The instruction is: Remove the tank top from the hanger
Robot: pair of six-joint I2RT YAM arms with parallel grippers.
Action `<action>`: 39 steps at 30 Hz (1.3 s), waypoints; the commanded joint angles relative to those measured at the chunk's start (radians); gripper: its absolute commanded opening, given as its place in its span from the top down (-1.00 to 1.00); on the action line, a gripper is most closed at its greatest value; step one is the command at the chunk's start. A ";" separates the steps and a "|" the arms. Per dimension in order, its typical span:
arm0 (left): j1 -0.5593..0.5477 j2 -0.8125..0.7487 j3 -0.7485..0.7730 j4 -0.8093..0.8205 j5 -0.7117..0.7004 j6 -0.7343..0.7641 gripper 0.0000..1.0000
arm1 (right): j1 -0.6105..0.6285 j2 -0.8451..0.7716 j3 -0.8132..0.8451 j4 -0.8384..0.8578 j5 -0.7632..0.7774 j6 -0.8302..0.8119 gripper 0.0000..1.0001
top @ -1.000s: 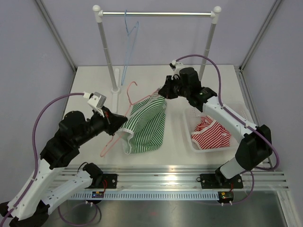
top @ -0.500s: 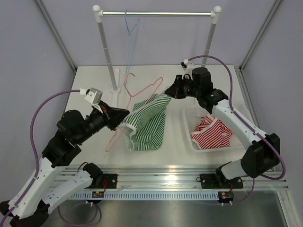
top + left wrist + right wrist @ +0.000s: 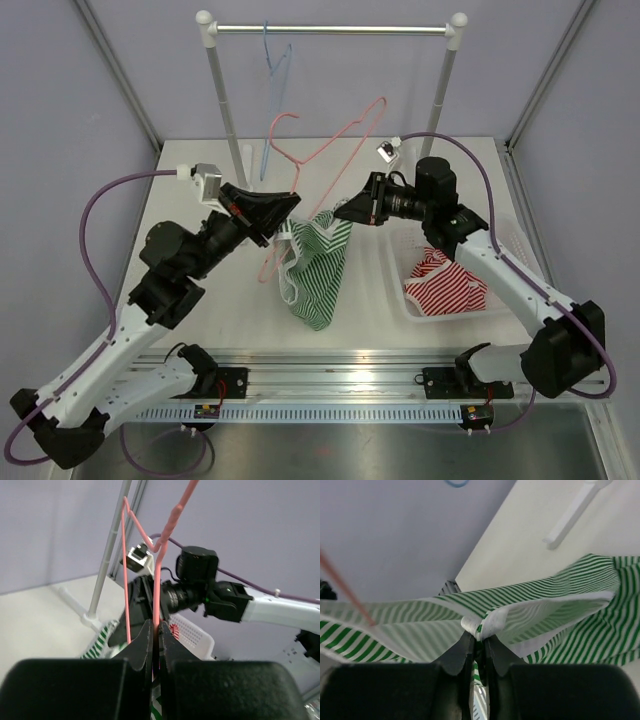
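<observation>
A green-and-white striped tank top hangs in the air over the table, bunched and drooping. The pink wire hanger rises above it, tilted, with its lower wire still running into the top's left side. My left gripper is shut on the hanger's wire, raised at mid-table. My right gripper is shut on a fold of the tank top at its upper right edge, pulling it to the right of the hanger.
A white basket at the right holds a red-and-white striped garment. A clothes rail on two white posts stands at the back, with a blue hanger hooked on it.
My left gripper has lifted the hanger up off the table and to the right. The tank top has risen with it and now hangs bunched. My right gripper has moved up and toward the front with the fabric.
</observation>
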 commanded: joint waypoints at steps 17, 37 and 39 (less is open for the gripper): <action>-0.056 0.338 0.153 0.688 -0.189 0.257 1.00 | 0.278 -0.171 -0.226 -0.284 0.453 -0.209 1.00; -0.057 0.085 0.107 -0.067 -0.359 0.146 1.00 | 0.280 -0.216 -0.121 -0.323 0.573 -0.241 -0.99; -0.057 0.079 0.113 -0.108 -0.365 0.138 1.00 | 0.280 -0.237 -0.096 -0.351 0.631 -0.250 -0.99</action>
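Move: The right hand pinches a strap end of the green tank top; its middle hangs about 6 cm back, 4 cm left and 12 cm below that hand, over the open table spot some 7 cm back, 3 cm left and 27 cm down. The pink hanger's middle is roughly 4 cm back, 4 cm left and 14 cm above it. From the left hand, gripping the hanger, the tank top's middle is level fore and aft, 4 cm right and 25 cm below. Back some 10 cm, rising a little, the right hand pulls the strap away from the hanger, then plunges about 24 cm to the table, fingers tipping down; there it opens wide, lets go and lifts off. Meanwhile the left hand keeps its pinch on the hanger, drawing it forward and right, then up with fingers tilting upward, before sinking back and swinging left. ##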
